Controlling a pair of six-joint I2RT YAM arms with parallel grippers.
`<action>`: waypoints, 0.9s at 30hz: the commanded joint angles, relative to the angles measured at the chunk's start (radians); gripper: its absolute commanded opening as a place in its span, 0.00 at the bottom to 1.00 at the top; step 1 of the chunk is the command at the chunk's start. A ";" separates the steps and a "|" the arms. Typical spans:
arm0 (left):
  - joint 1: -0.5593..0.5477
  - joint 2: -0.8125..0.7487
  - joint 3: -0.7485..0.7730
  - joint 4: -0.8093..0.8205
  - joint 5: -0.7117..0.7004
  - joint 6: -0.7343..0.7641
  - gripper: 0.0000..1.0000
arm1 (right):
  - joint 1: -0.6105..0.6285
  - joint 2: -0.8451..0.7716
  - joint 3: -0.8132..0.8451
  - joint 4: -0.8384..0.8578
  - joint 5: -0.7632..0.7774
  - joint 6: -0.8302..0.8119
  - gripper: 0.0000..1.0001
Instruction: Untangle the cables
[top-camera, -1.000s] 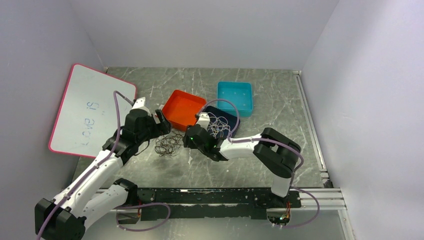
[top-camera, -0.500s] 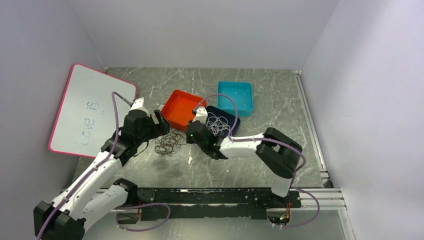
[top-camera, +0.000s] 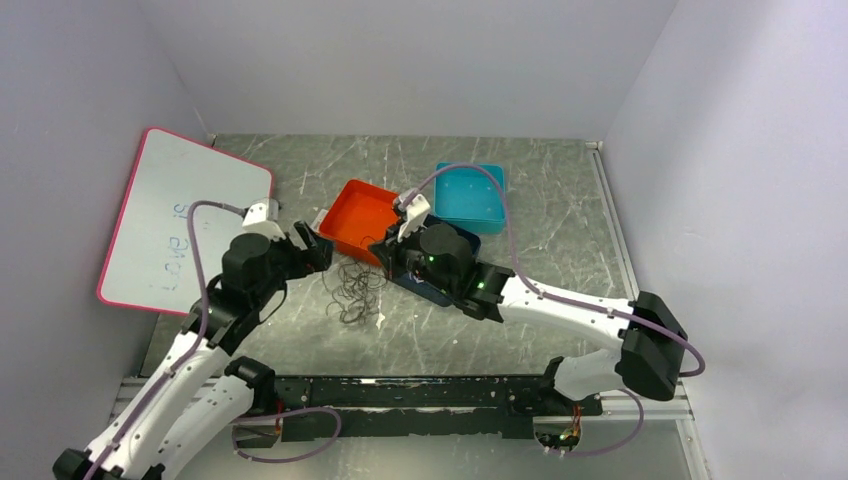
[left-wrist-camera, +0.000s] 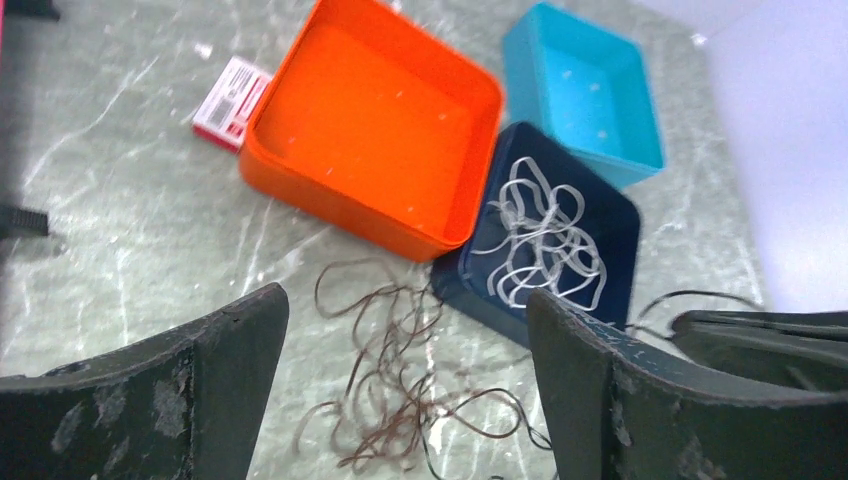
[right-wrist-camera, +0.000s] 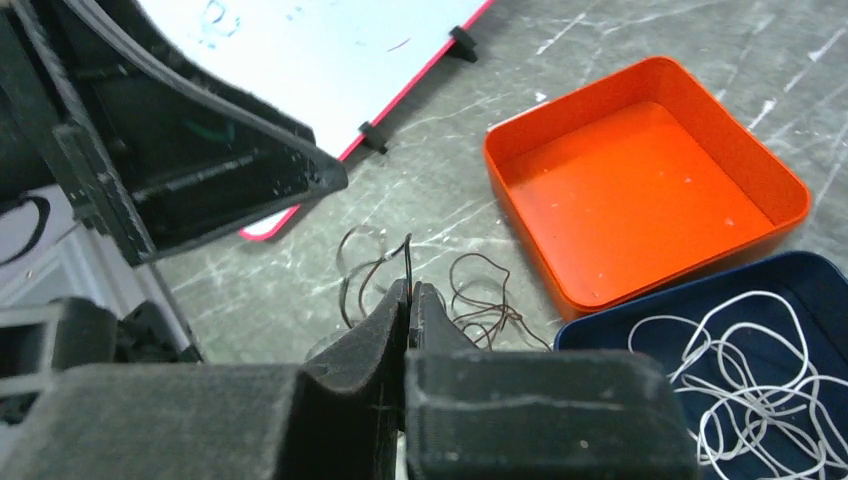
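A tangle of thin dark cables lies on the grey table in front of the orange tray; the left wrist view shows the tangle between and beyond my open left gripper. White cable loops rest in the navy tray. My right gripper is shut on one thin black cable, which sticks up out of the pinched tips above the tangle. From above, the right gripper hangs over the navy tray's left edge, and the left gripper is left of the tangle.
A teal tray stands behind the navy one. A pink-rimmed whiteboard leans at the left wall. A small red and white card lies left of the orange tray. White walls close in on three sides.
My right gripper closed on a black cable and rose toward the trays, drawing the tangle out to the right. The left gripper drew back a little to the left and stays open.
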 joint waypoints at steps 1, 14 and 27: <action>0.003 -0.093 -0.005 0.106 0.098 0.068 0.94 | 0.003 -0.020 0.072 -0.144 -0.154 -0.089 0.00; 0.003 -0.094 -0.016 0.279 0.466 0.163 0.96 | 0.003 0.018 0.244 -0.201 -0.109 -0.073 0.00; 0.004 0.010 -0.065 0.368 0.482 0.171 0.84 | 0.001 0.064 0.349 -0.194 -0.175 -0.039 0.00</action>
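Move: The black cable pinched in the right fingertips is about 10 cm to the left gripper's right, roughly level with it front to back and some 3 cm higher. The cable pile it hangs down to lies about 5 cm right of the left gripper and 18 cm below; from the right gripper, 6 cm left, 2 cm ahead and 21 cm below. The orange tray is 16 cm ahead of the left gripper and 7 cm right; the navy tray, 7 cm ahead, 21 cm right. Bring the open left gripper up about 6 cm, then swing it some 7 cm right towards the cable hanging from the right fingertips, easing back slightly, turning about 30 degrees clockwise and tipping its fingers up, then sinking about 2 cm. Keep the right gripper shut on the cable, raising it roughly 6 cm and drifting left to meet the left jaws. ##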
